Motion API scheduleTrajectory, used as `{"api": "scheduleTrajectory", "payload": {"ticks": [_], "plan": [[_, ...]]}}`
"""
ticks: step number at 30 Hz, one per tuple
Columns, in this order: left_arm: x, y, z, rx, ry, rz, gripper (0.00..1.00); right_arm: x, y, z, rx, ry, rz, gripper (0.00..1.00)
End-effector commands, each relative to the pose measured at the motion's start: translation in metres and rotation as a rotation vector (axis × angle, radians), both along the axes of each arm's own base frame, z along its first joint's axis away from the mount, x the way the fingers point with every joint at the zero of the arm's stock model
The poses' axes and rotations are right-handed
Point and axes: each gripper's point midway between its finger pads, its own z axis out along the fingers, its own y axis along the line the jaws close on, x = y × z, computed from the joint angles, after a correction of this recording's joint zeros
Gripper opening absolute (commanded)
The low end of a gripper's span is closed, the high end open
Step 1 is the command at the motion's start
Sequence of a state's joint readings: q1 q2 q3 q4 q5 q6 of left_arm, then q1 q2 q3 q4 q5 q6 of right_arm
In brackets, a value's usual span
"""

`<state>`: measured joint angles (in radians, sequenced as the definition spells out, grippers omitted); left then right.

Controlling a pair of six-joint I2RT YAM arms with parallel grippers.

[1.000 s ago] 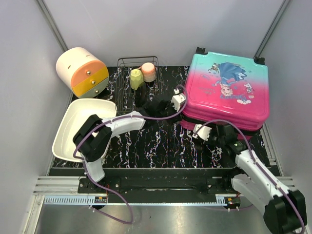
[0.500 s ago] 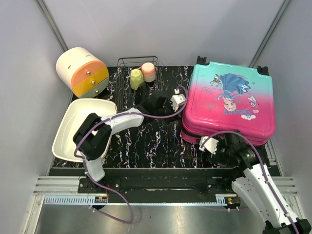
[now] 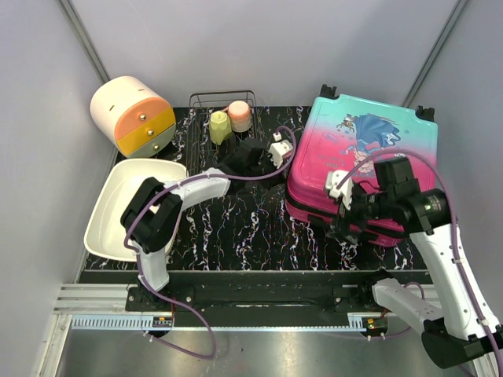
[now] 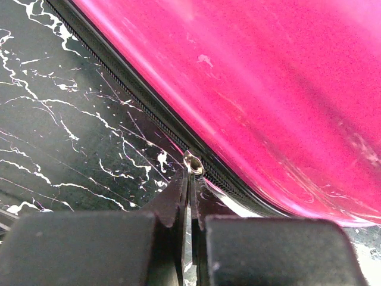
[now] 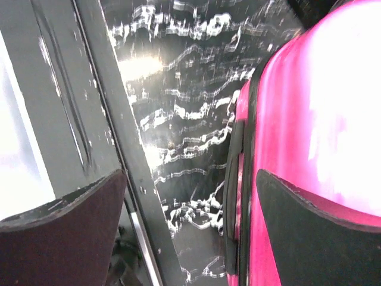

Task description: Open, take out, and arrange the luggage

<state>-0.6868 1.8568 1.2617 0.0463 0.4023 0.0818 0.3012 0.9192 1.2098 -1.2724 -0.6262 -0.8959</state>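
The luggage [image 3: 324, 153], hot pink fading to teal with a cartoon girl on its lid, lies closed and skewed at the right of the mat. At its left edge my left gripper [image 3: 284, 163] is shut on the metal zipper pull [image 4: 193, 163], with the fingertips [image 4: 178, 192] pinched just below the black zipper track. My right gripper [image 3: 351, 224] hangs open above the luggage's near edge. In the right wrist view its jaws stand wide apart [image 5: 190, 232], with the pink shell [image 5: 309, 119] under the right finger and nothing between them.
A white-and-orange round drawer box [image 3: 132, 116] stands at the back left. A wire rack [image 3: 222, 100] behind the left gripper holds a yellow-green cup [image 3: 219, 126] and a pink cup [image 3: 240, 116]. A white basin [image 3: 118, 208] lies at the left. The table's metal rail [image 5: 119, 119] runs along the front.
The right gripper has opened and risen from the luggage's front edge to above it. The luggage has turned and slid slightly left. The left gripper has moved back a little, staying shut.
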Motion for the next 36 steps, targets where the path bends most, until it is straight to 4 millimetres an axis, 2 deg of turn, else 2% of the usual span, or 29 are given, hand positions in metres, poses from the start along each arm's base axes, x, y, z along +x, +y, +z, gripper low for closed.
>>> {"api": "scheduleTrajectory", "payload": {"ticks": [1,3,4,6,7,8,9,10,11,12,13,15,16,17,18,20,21,23,24,26,27,29,30,32,34,36], "plan": [[0.029,-0.014,0.065,-0.142,-0.191,0.034,0.0,0.027,0.032,0.074,0.222,0.014,-0.107,0.99],[0.021,-0.019,0.074,-0.159,-0.23,0.001,0.0,0.05,0.034,0.098,0.278,0.018,-0.217,0.98],[0.014,-0.02,0.07,-0.158,-0.228,-0.024,0.0,0.076,0.029,0.122,0.326,-0.036,-0.284,0.98],[0.003,-0.026,0.079,-0.169,-0.274,-0.067,0.0,0.108,0.011,0.144,0.41,-0.014,-0.452,0.97],[-0.005,-0.028,0.076,-0.171,-0.277,-0.096,0.0,0.142,-0.018,0.16,0.455,-0.043,-0.566,0.96],[-0.009,-0.03,0.081,-0.179,-0.31,-0.121,0.0,0.161,-0.038,0.167,0.476,-0.05,-0.657,0.96],[-0.02,-0.034,0.075,-0.174,-0.312,-0.15,0.0,0.19,-0.055,0.155,0.472,0.002,-0.748,0.93],[-0.025,-0.035,0.076,-0.174,-0.326,-0.167,0.0,0.205,-0.074,0.174,0.476,-0.058,-0.807,0.91],[-0.03,-0.037,0.082,-0.186,-0.357,-0.186,0.0,0.221,-0.09,0.173,0.459,-0.075,-0.873,0.91],[-0.042,-0.041,0.077,-0.184,-0.357,-0.217,0.0,0.249,-0.105,0.156,0.409,-0.063,-0.933,0.89],[-0.048,-0.045,0.079,-0.191,-0.373,-0.238,0.0,0.259,-0.111,0.173,0.404,-0.126,-0.939,0.87],[-0.061,-0.053,0.082,-0.202,-0.4,-0.28,0.0,0.282,-0.123,0.171,0.375,-0.156,-0.973,0.86],[-0.065,-0.057,0.084,-0.207,-0.412,-0.29,0.0,0.305,-0.131,0.164,0.357,-0.16,-0.994,0.84],[-0.068,-0.059,0.084,-0.204,-0.425,-0.303,0.0,0.316,-0.135,0.16,0.346,-0.163,-0.999,0.84],[-0.076,-0.065,0.086,-0.212,-0.434,-0.326,0.0,0.339,-0.142,0.155,0.341,-0.172,-1.019,0.84],[-0.083,-0.072,0.088,-0.217,-0.461,-0.354,0.0,0.362,-0.146,0.152,0.357,-0.173,-1.037,0.82],[-0.09,-0.077,0.089,-0.222,-0.471,-0.377,0.0,0.381,-0.146,0.148,0.367,-0.183,-1.035,0.81],[-0.1,-0.082,0.092,-0.23,-0.495,-0.423,0.0,0.398,-0.141,0.144,0.38,-0.189,-1.014,0.8],[-0.106,-0.087,0.094,-0.235,-0.5,-0.446,0.0,0.41,-0.138,0.133,0.368,-0.19,-0.999,0.79],[-0.111,-0.089,0.087,-0.223,-0.477,-0.477,0.0,0.419,-0.119,0.117,0.336,-0.179,-0.945,0.77],[-0.113,-0.088,0.086,-0.22,-0.477,-0.488,0.0,0.423,-0.112,0.098,0.307,-0.144,-0.934,0.77],[-0.11,-0.084,0.084,-0.202,-0.527,-0.495,0.0,0.425,-0.095,0.079,0.273,-0.12,-0.883,0.74],[-0.107,-0.078,0.076,-0.183,-0.536,-0.487,0.0,0.428,-0.092,0.065,0.257,-0.106,-0.877,0.73],[-0.099,-0.073,0.08,-0.182,-0.591,-0.465,0.0,0.432,-0.083,0.053,0.232,-0.112,-0.856,0.69],[-0.089,-0.066,0.079,-0.178,-0.586,-0.442,0.0,0.435,-0.079,0.033,0.197,-0.09,-0.835,0.67],[-0.081,-0.061,0.083,-0.186,-0.587,-0.426,0.0,0.431,-0.064,0.011,0.149,-0.059,-0.786,0.66]]}}
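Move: The far-left wheel of the luggage lies some 45 cm ahead of the right hand, 5 cm to its right and 9 cm below; the suitcase's middle is about 22 cm ahead, 13 cm right. The left hand already pinches the zipper pull; the suitcase's near-left corner is about 10 cm back and 2 cm right of it, while the wire basket's middle stands 9 cm ahead and 17 cm left. Right hand arcs some 42 cm forward towards the far-left wheel; left keeps the zipper pull, drawing back 10 cm. ##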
